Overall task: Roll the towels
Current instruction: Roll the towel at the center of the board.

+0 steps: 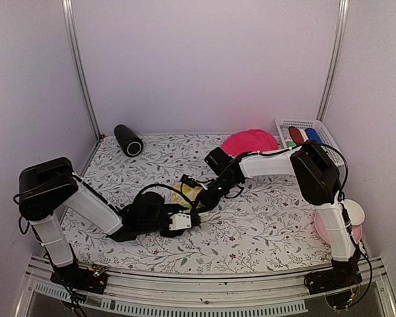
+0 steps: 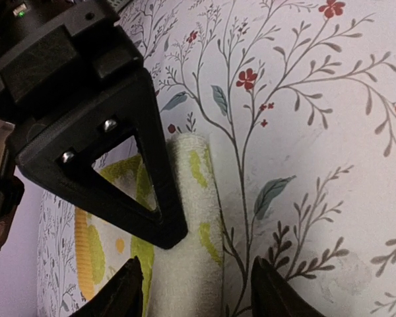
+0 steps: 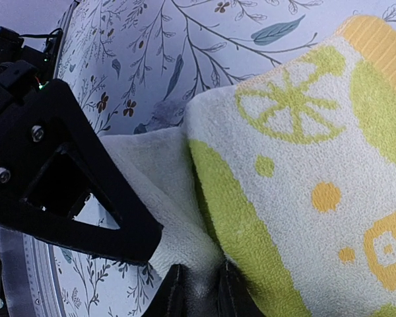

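A white towel point(image 3: 297, 165) with lime and yellow prints lies partly folded on the flowered tablecloth, and shows at mid-table in the top view as towel point(image 1: 187, 191). My right gripper point(image 3: 201, 290) is shut on a pinched fold of its edge. The towel's rolled edge point(image 2: 191, 251) lies between the spread fingers of my left gripper point(image 2: 198, 294), which stands open; one finger rests over the towel, the other over bare cloth. Both grippers, left gripper point(image 1: 185, 221) and right gripper point(image 1: 199, 201), meet at the towel's near side. A hot pink towel point(image 1: 249, 142) lies bunched at the back.
A white basket point(image 1: 313, 125) at the back right holds red, blue and green rolls. A black cylinder point(image 1: 128, 140) lies at the back left. A pink plate point(image 1: 322, 228) with a white bowl point(image 1: 353, 211) sits by the right arm's base.
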Available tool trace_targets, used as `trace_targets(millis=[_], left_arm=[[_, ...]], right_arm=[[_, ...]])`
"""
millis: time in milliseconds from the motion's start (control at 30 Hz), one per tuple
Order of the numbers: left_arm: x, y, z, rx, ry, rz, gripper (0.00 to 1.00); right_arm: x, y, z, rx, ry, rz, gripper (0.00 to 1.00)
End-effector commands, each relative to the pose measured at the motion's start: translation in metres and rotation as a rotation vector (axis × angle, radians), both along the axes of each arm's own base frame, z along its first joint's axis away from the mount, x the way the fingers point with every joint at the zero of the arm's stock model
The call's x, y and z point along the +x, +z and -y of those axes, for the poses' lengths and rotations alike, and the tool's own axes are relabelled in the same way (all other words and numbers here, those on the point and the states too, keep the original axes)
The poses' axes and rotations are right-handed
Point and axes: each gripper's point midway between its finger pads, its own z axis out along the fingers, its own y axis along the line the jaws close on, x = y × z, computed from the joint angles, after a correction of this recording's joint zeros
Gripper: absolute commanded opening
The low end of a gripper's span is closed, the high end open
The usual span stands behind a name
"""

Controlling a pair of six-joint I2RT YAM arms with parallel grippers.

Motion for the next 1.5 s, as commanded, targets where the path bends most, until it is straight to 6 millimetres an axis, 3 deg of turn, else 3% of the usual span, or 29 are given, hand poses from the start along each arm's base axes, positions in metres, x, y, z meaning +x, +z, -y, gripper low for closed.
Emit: trace_targets(millis=[0,233,400,467,533,767,933,1133,1233,1467], left_arm=[[0.013,0.006,0.007,-0.019,0.055,0.045,0.55],[0.005,-0.006,0.009,0.027,0.020,0.024,0.39],[0.002,-0.018,0.011,0.073,-0.001,0.003,0.19],[0.002,-0.023,0.014,0.092,-0.005,-0.013,0.10],[0.001,-0.028,0.016,0.110,-0.012,-0.034,0.01],[-0.015,-0.029,0.019,0.152,-0.085,-0.168,0.00],[-0.032,-0.027,0.020,0.194,-0.147,-0.331,0.00],[-0.041,-0.020,0.022,0.194,-0.177,-0.582,0.00],[-0.042,-0.016,0.024,0.183,-0.194,-0.699,0.00],[-0.037,-0.014,0.023,0.167,-0.204,-0.883,0.00]], right_arm=[[0.001,-0.053,0.029,-0.164,-0.054,-0.042,0.17],[0.003,-0.055,0.034,-0.172,-0.069,-0.047,0.17],[0.007,-0.047,0.036,-0.164,-0.081,-0.030,0.17],[0.012,-0.027,0.034,-0.135,-0.090,0.006,0.18],[0.013,-0.017,0.035,-0.120,-0.095,0.029,0.26],[0.021,0.032,0.057,-0.083,-0.194,0.172,0.50],[0.019,0.065,0.084,-0.065,-0.284,0.313,0.56],[0.001,0.098,0.115,0.031,-0.369,0.527,0.59],[-0.022,0.103,0.115,0.061,-0.350,0.658,0.61],[-0.070,0.098,0.092,0.099,-0.207,0.856,0.62]])
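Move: Between the left hand's half-open fingers lies the towel's rolled near edge, its middle about 1 cm ahead, level sideways and 1 cm below; the flat part spreads about 7 cm ahead and 2 cm left of that hand. From the right hand, already pinching the same edge, the roll's middle is level fore-and-aft, some 3 cm left and 1 cm below. The pink cloth lies about 25 cm ahead and 16 cm right of the right hand. Closing on the rolled edge after easing about 1 cm forward and down, the left hand pinches it, draws it some 4 cm right and slightly back, low over the board, and swings its fingertips back nearly 40 degrees, pointing more steeply down. The right fingers open to let go of the towel; that hand pulls away right about 12 cm, rising 8 cm, then goes back some 7 cm, its fingertips tilting forward. ##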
